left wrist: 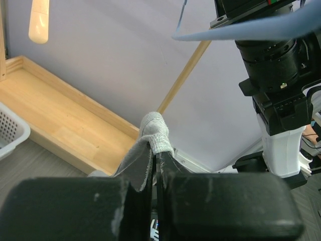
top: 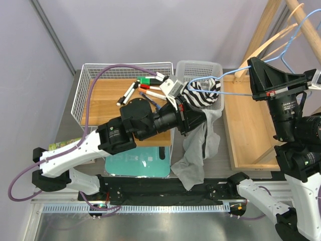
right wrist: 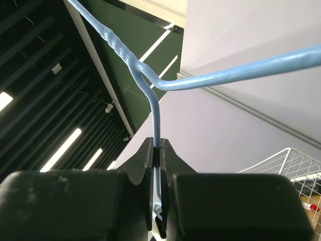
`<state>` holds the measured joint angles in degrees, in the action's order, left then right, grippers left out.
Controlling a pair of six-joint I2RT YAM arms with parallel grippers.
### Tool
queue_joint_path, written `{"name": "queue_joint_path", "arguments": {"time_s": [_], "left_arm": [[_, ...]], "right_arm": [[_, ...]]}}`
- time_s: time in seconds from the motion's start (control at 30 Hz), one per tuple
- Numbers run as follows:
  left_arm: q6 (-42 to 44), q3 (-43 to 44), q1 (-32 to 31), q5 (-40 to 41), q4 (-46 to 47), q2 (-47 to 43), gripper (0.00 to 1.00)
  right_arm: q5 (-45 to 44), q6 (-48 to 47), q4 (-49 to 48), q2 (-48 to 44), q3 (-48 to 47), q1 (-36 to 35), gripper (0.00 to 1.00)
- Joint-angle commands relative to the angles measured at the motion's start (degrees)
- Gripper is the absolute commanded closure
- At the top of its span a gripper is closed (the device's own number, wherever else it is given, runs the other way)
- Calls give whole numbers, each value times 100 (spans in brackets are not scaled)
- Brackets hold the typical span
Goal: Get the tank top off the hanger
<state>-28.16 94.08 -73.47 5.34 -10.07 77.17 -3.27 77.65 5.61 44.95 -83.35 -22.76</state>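
Observation:
The grey tank top [top: 198,150] hangs in a long fold from my left gripper [top: 199,114] down toward the table's near edge. In the left wrist view the gripper [left wrist: 155,156] is shut on a ribbed edge of the tank top [left wrist: 154,131]. The light-blue wire hanger [top: 233,74] reaches leftward from my right gripper [top: 253,80], over the white basket. In the right wrist view the gripper [right wrist: 158,149] is shut on the hanger [right wrist: 155,113] just below its twisted neck. Whether any cloth still loops over the wire I cannot tell.
A white plastic basket [top: 186,68] holds a zebra-striped cloth [top: 200,93]. Left of it a wire basket [top: 83,95] holds a wooden board and several markers [top: 143,86]. A wooden tray [top: 246,125] lies at right, wooden hangers [top: 281,35] above it. A teal mat [top: 138,164] lies near.

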Motion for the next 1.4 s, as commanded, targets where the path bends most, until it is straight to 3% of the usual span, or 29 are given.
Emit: {"name": "queue_joint_path", "arguments": {"time_s": [0.0, 0.27, 0.43, 0.83, 1.37], "left_arm": [[22, 49, 43, 116, 215, -246, 100], [-374, 110, 35, -911, 321, -395, 100], [-576, 5, 43, -1395, 488, -544, 100], [-840, 31, 35, -1879, 734, -562, 100], [-875, 154, 17, -2011, 752, -492, 100]], "right_arm": [[-411, -83, -200, -48, 134, -9, 99], [-692, -276, -323, 207, 152, -9, 99], [-1535, -435, -323, 67, 451, -9, 99], [-2942, -971, -218, -118, 592, -9, 99], [-4173, -751, -288, -364, 1023, -9, 99]]}}
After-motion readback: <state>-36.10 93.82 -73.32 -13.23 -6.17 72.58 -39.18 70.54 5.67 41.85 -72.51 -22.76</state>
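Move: The white basket, holding the striped tank top, lies about 35 cm ahead of the left hand, 4 cm to its right and 42 cm below; the wooden tray is roughly 22 cm ahead, 28 cm right and 47 cm below. The hanging rail is some 13 cm to the right of the right hand and 6 cm ahead, near its height; the wooden hanger is about 9 cm ahead, 7 cm right and 10 cm below. The blue hanger, already clear of the grey tank top, is carried by the right hand's closed fingers some 9 cm right, with 6 cm forward and 7 cm down, towards the rail, turning about 35 degrees clockwise and tipping down. The grey tank top stays pinched in the left hand, which draws back towards its base, rising and easing left, with a clockwise turn. ##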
